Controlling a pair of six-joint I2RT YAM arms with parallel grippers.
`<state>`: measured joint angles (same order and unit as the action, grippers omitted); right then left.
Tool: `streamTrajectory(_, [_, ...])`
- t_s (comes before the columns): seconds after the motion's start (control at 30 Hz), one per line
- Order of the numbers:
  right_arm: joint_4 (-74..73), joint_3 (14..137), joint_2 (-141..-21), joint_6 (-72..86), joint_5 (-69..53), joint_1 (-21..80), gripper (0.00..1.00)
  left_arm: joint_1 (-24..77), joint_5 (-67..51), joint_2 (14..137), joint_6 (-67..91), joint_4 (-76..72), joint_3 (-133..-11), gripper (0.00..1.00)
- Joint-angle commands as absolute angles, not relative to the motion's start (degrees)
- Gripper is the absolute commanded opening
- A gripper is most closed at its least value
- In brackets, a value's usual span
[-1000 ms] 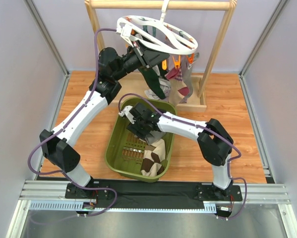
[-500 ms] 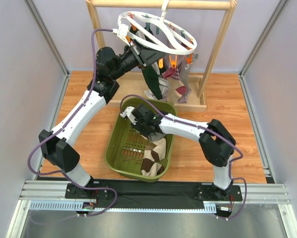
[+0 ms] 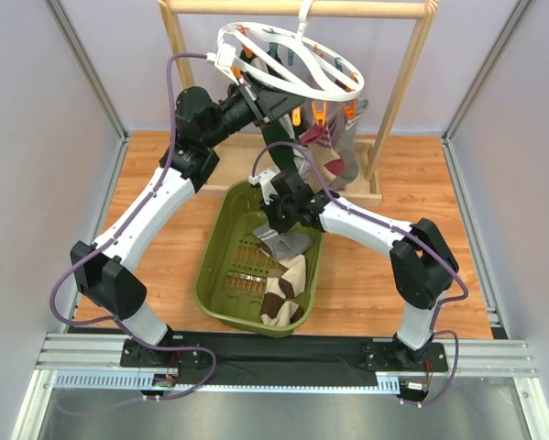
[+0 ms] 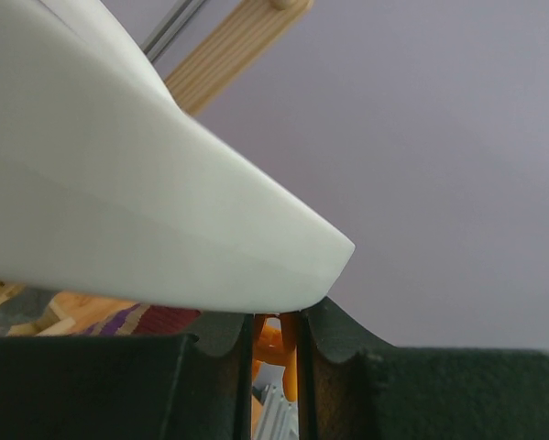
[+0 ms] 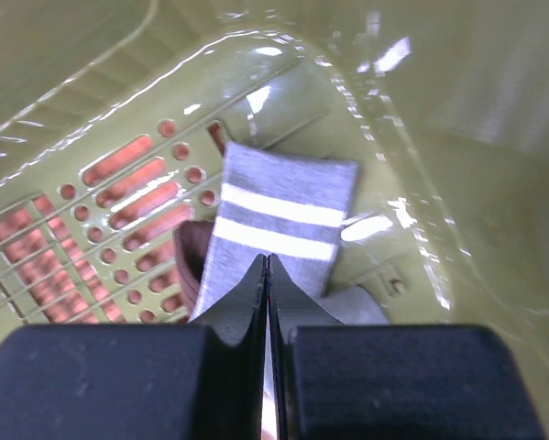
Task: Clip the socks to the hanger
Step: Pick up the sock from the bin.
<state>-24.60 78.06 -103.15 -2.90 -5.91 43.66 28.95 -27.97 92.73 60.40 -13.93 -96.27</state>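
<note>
The white ring hanger (image 3: 292, 64) hangs from the wooden rail, with a dark green sock (image 3: 283, 151) and a maroon sock (image 3: 334, 167) clipped under it. My left gripper (image 3: 267, 103) is raised under the ring's near side. In the left wrist view it (image 4: 274, 316) is shut on an orange clip (image 4: 276, 344), just below the white ring (image 4: 118, 183). My right gripper (image 3: 279, 227) hangs over the basket's far end, shut (image 5: 267, 261) above a grey sock with white stripes (image 5: 283, 220), which lies in the basket. A brown-and-cream argyle sock (image 3: 281, 298) lies in the basket.
The olive-green slotted basket (image 3: 217, 280) sits mid-table; its perforated floor (image 5: 118, 211) shows below the grey sock. The wooden rack (image 3: 404, 82) and its base (image 3: 361, 188) stand at the back. Grey enclosure walls close in both sides.
My right gripper has shut and risen slightly above the grey striped sock. The left gripper and hanger ring shifted slightly, then held still.
</note>
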Motion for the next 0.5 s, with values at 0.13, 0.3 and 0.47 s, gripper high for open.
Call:
streamTrajectory(0.13, [-23.03,81.38,-106.17,-1.49,-13.9,44.56,0.57,28.21,-28.56,90.88,61.52,-11.86,-95.28,0.0])
streamTrajectory(0.3, [-28.55,88.05,-111.61,-1.58,-6.16,46.58,0.64,28.21,-28.83,90.97,62.84,-13.44,-94.66,0.0])
streamTrajectory(0.47, [-31.29,90.44,-115.57,-2.11,-2.38,47.2,0.62,28.04,-28.74,90.62,62.75,-13.18,-94.92,0.0])
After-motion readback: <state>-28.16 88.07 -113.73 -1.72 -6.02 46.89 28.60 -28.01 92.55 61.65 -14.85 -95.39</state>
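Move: Right beneath the right hand's shut fingertips, about 6 cm down, lies the grey striped sock, its middle maybe 1 cm to the right. A maroon fold shows by its cuff, some 2 cm back and 2 cm left of the hand; the brown-and-cream sock lies about 11 cm back and 3 cm right. From the left hand, up at the hanger, the grey sock is roughly 45 cm below, 5 cm back and 2 cm left. Swinging left by about 4 cm and sinking about 3 cm inside the bin, the empty right hand spreads its shut fingers to well over half open and brings them over the grey sock's striped cuff. It first eases back a centimetre, then comes forward again as it goes left, hardly tilting; touch on the sock can't be seen. ##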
